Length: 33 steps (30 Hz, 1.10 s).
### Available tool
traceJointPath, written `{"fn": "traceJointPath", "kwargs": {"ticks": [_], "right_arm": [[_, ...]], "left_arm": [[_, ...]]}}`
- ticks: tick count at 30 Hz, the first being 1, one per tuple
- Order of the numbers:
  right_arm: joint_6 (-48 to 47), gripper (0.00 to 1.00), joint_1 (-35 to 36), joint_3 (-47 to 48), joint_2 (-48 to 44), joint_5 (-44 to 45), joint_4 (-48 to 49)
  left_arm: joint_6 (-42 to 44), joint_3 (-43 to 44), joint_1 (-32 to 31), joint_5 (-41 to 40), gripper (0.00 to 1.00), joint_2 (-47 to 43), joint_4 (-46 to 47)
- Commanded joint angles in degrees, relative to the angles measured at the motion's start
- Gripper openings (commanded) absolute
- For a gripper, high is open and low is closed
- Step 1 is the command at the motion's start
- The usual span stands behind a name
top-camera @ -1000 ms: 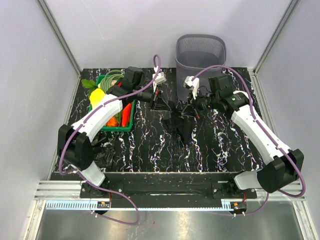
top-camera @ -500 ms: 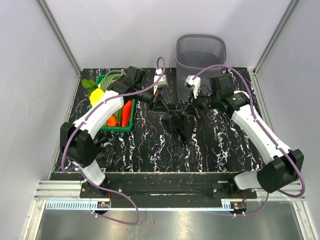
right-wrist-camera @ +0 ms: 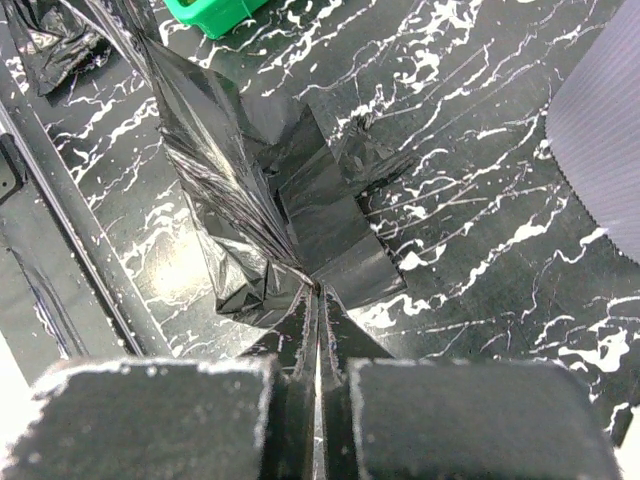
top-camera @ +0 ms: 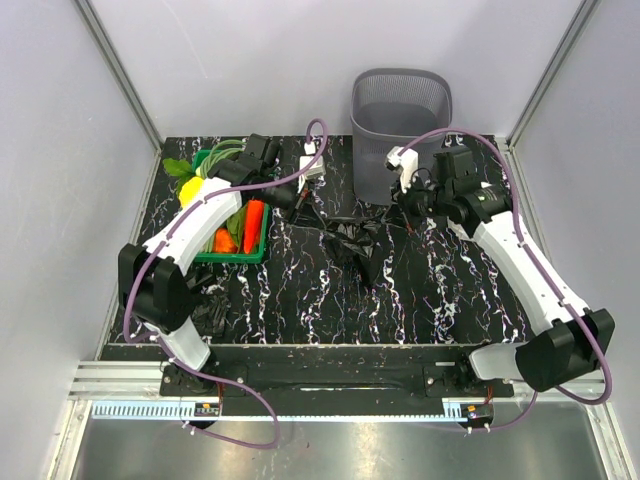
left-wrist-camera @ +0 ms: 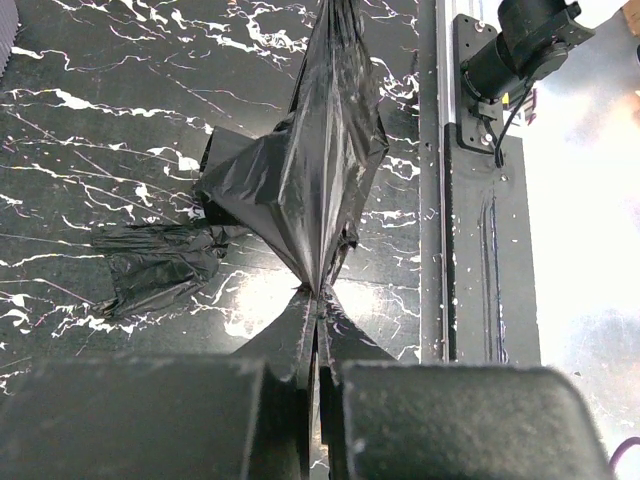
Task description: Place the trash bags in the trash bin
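Note:
One black trash bag (top-camera: 356, 245) hangs stretched between both grippers above the marbled table, its lower part drooping onto the surface. My left gripper (top-camera: 308, 208) is shut on one side of its upper edge, with the film (left-wrist-camera: 310, 170) fanning out from the tips (left-wrist-camera: 318, 292). On the other side my right gripper (top-camera: 398, 208) is shut on the same bag (right-wrist-camera: 240, 190) at its tips (right-wrist-camera: 318, 288). The grey mesh trash bin (top-camera: 400, 110) stands upright just behind the right gripper, and its wall (right-wrist-camera: 600, 120) shows in the right wrist view. A second crumpled trash bag (top-camera: 207, 302) lies by the left arm's base.
A green crate (top-camera: 232, 240) of vegetables sits at the left under the left arm; its corner (right-wrist-camera: 205, 12) shows in the right wrist view. White enclosure walls close in the table on three sides. A black rail (left-wrist-camera: 480, 250) runs along the near edge.
The two grippers have drawn apart sideways, pulling the bag's upper edge taut between them. Both stay shut on it.

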Motion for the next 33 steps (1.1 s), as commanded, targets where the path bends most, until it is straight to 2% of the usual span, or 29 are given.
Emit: {"fn": "traceJointPath", "kwargs": {"ticks": [1, 10, 22, 33], "right_arm": [[-0.3, 0.0, -1.3, 2.6, -2.2, 2.9, -1.2], [-3.4, 0.0, -3.0, 7.0, -0.4, 7.0, -7.2], [-8.5, 0.0, -3.2, 10.5, -0.3, 11.8, -11.8], [-11.6, 0.0, -3.5, 9.6, -1.4, 16.5, -13.3]], "left_arm": [[2.1, 2.3, 1.2, -0.5, 0.0, -2.0, 0.3], [2.3, 4.1, 4.4, -4.3, 0.0, -5.0, 0.4], [6.9, 6.6, 4.4, -7.0, 0.0, -5.1, -2.9], [6.3, 7.6, 5.6, -8.1, 0.0, -5.5, -2.8]]}}
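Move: The black trash bag is pinched at both sides and hangs between the hands, its middle about 6 cm to the left hand's right and 2 cm nearer the base, and from the right hand 6 cm left and 4 cm back, some 7 cm down. The trash bin stands about 20 cm ahead and 13 cm right of the left hand. The vegetable crate is 12 cm ahead and 20 cm left of that hand; from the right hand the white sack is 11 cm ahead, 17 cm right. Both hands draw apart with fingers kept shut, the left one rising about 4 cm while going some 3 cm each forward and to its left and rolling roughly 15 degrees, its hold on the black trash bag kept. The right hand pulls about 5 cm to the right, rising a little, its fingertips tipping further down, and its touch on the bag's other side ends with the fingers still shut. ##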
